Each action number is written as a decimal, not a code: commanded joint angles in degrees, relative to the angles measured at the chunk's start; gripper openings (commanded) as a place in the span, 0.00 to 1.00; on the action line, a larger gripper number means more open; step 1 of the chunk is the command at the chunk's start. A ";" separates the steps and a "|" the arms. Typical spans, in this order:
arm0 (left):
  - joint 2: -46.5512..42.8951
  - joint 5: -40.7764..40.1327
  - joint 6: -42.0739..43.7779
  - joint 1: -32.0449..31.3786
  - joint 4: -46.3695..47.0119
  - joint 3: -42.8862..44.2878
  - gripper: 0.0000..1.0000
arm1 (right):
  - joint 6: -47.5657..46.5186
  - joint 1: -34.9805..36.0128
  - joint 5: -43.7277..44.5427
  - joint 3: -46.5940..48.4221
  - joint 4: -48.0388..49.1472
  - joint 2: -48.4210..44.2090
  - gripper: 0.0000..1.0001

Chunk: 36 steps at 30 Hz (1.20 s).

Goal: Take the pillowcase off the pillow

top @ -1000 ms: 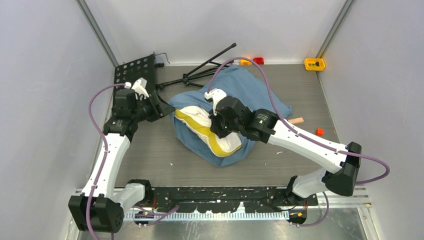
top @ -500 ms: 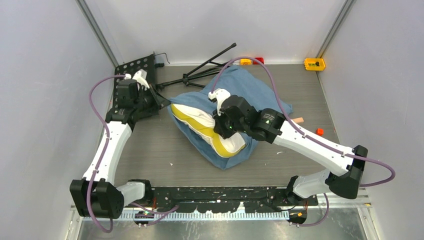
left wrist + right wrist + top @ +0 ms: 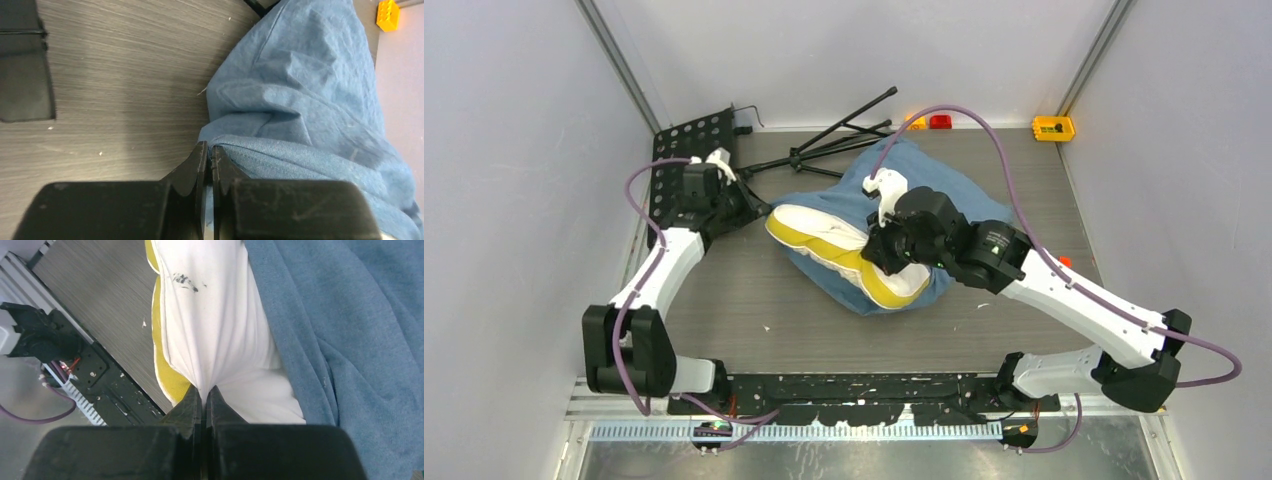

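The cream-white pillow (image 3: 824,232) with its yellow edge lies mid-table, half out of the dusty blue pillowcase (image 3: 944,185). My left gripper (image 3: 762,212) sits at the case's left rim. In the left wrist view it (image 3: 206,148) is shut on a thin fold of the pillowcase (image 3: 300,100) hem. My right gripper (image 3: 876,262) is over the pillow's near part. In the right wrist view it (image 3: 204,390) is shut on a pinch of the white pillow (image 3: 215,315) cover, with the pillowcase (image 3: 350,315) bunched to the right.
A folded black tripod stand (image 3: 829,145) and a perforated black plate (image 3: 689,140) lie at the back left. A yellow brick (image 3: 1053,127), a red brick (image 3: 940,121) and a small orange piece (image 3: 1064,262) sit by the back and right edges.
My left gripper has shut on the pillowcase hem and shifted toward the back. The right arm has risen a little with the pillow.
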 commanded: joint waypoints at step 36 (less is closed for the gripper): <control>-5.30 -9.56 -6.97 2.28 -29.96 14.55 1.00 | 7.03 -1.16 -9.59 -2.39 16.08 10.68 0.87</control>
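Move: At the left fingertips is the pinched left edge of the pillowcase's mouth; the pillowcase's bulk is centred about 30 cm to the right, 4 cm ahead and 12 cm lower. The exposed pillow lies 18 cm right and 8 cm back, the tripod 14 cm ahead and 4 cm right, the black plate 10 cm ahead and 18 cm left. From the right hand, gripping the pillow, its exposed middle is 2 cm ahead, 4 cm left and 6 cm below; the pillowcase's bulk is 17 cm ahead and 9 cm right. Pushing the pinched pillowcase edge right, forward and down, roughly 13 cm, the left hand peels it off the pillow, then opens wide and backs out left and up, lastly also back. The right hand keeps its pinch on the pillow, hauling it up and slightly back, tilting, then lowers about 11 cm while swinging left and opens to let go. ##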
